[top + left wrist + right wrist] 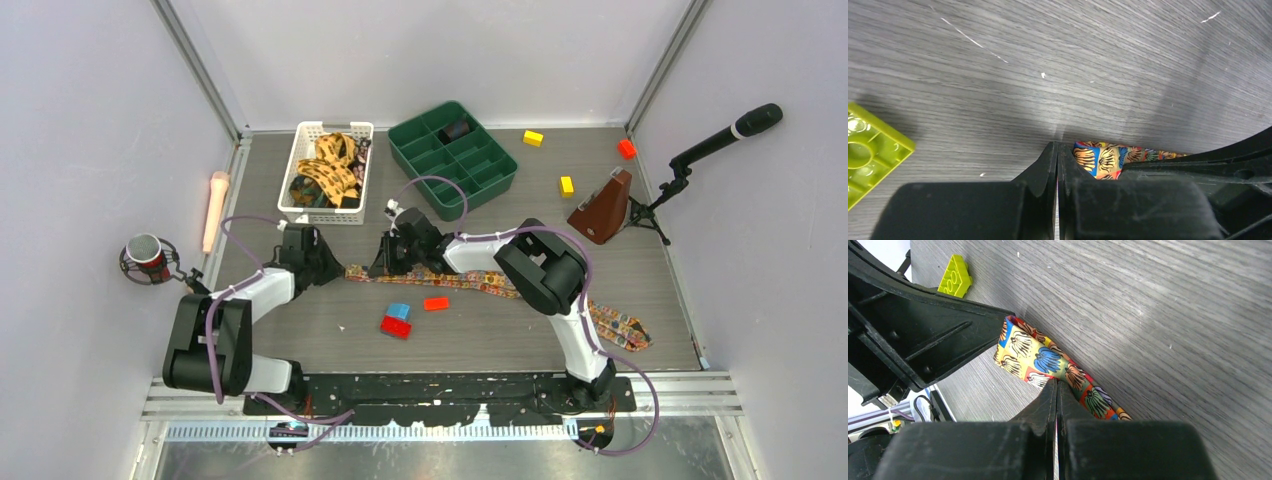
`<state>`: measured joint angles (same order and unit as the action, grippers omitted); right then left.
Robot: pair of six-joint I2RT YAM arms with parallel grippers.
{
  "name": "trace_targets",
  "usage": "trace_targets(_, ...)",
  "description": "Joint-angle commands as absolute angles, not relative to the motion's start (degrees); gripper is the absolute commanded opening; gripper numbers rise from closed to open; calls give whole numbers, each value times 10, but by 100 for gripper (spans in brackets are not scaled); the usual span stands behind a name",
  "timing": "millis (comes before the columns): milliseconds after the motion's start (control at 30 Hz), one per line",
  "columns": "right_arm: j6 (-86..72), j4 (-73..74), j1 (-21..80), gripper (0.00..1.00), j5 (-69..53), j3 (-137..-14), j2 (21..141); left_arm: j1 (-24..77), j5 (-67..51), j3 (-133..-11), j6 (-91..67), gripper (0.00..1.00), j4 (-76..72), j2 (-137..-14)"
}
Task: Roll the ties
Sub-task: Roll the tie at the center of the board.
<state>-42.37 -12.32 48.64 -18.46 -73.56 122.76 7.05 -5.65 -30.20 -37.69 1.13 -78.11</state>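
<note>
One patterned tie (480, 282) lies stretched across the table from centre-left to the right front. Its narrow end is folded over (1023, 352) and stands a little off the wood. My right gripper (1057, 384) is shut on the tie just behind that fold (385, 263). My left gripper (1057, 146) is shut at the very end of the same tie (1103, 160), with the fabric coming out against its right finger (335, 268). The two grippers almost touch. More ties (325, 172) lie bundled in the white basket (300, 135).
A lime block (870, 150) (955, 282) lies close beside the left gripper. Red (395, 327) (436, 303) and blue (399, 311) blocks sit in front of the tie. A green divided tray (495, 185), yellow blocks (567, 185) and a brown wedge (603, 208) stand behind.
</note>
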Motion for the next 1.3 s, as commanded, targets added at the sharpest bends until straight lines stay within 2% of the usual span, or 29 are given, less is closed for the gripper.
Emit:
trace_targets(0, -415, -110, 489, 0, -164, -747, 1232, 68, -98, -306, -361, 0, 4, -790)
trace_targets(300, -416, -109, 489, 1, -165, -749, 1233, 68, -130, -308, -367, 0, -23, -757)
trace_targets(967, -412, -110, 490, 0, -164, -749, 1227, 83, -240, -297, -376, 0, -133, -784)
trace_targets(1267, -421, -194, 490, 0, -141, -704, 1176, 87, -240, -283, -381, 0, -138, -777)
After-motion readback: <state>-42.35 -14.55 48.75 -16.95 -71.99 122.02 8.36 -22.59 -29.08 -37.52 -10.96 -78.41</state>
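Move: The left hand's closed fingers already have the tie's free end, about 1 cm to their right. It is bound for the spot where the right fingers pin the tie, roughly 7 cm to the right, level fore-and-aft and about 1 cm lower. From the left hand, the blue brick sits some 14 cm right and 9 cm back, the red brick about 13 right and 13 back. The tie end lies about 6 cm left of the right hand. Keeping its pinch on the tie's free end, the left hand carries it nearly 6 cm to the right, towards the right fingers, rising about 4 cm and drifting slightly forward, while the wrist turns some 20 degrees, partly clockwise, with its left side dipping and the fingertips tipping up a little. The right hand stays put with its shut fingertips still on the tie, holding it down where the end is being turned over. ##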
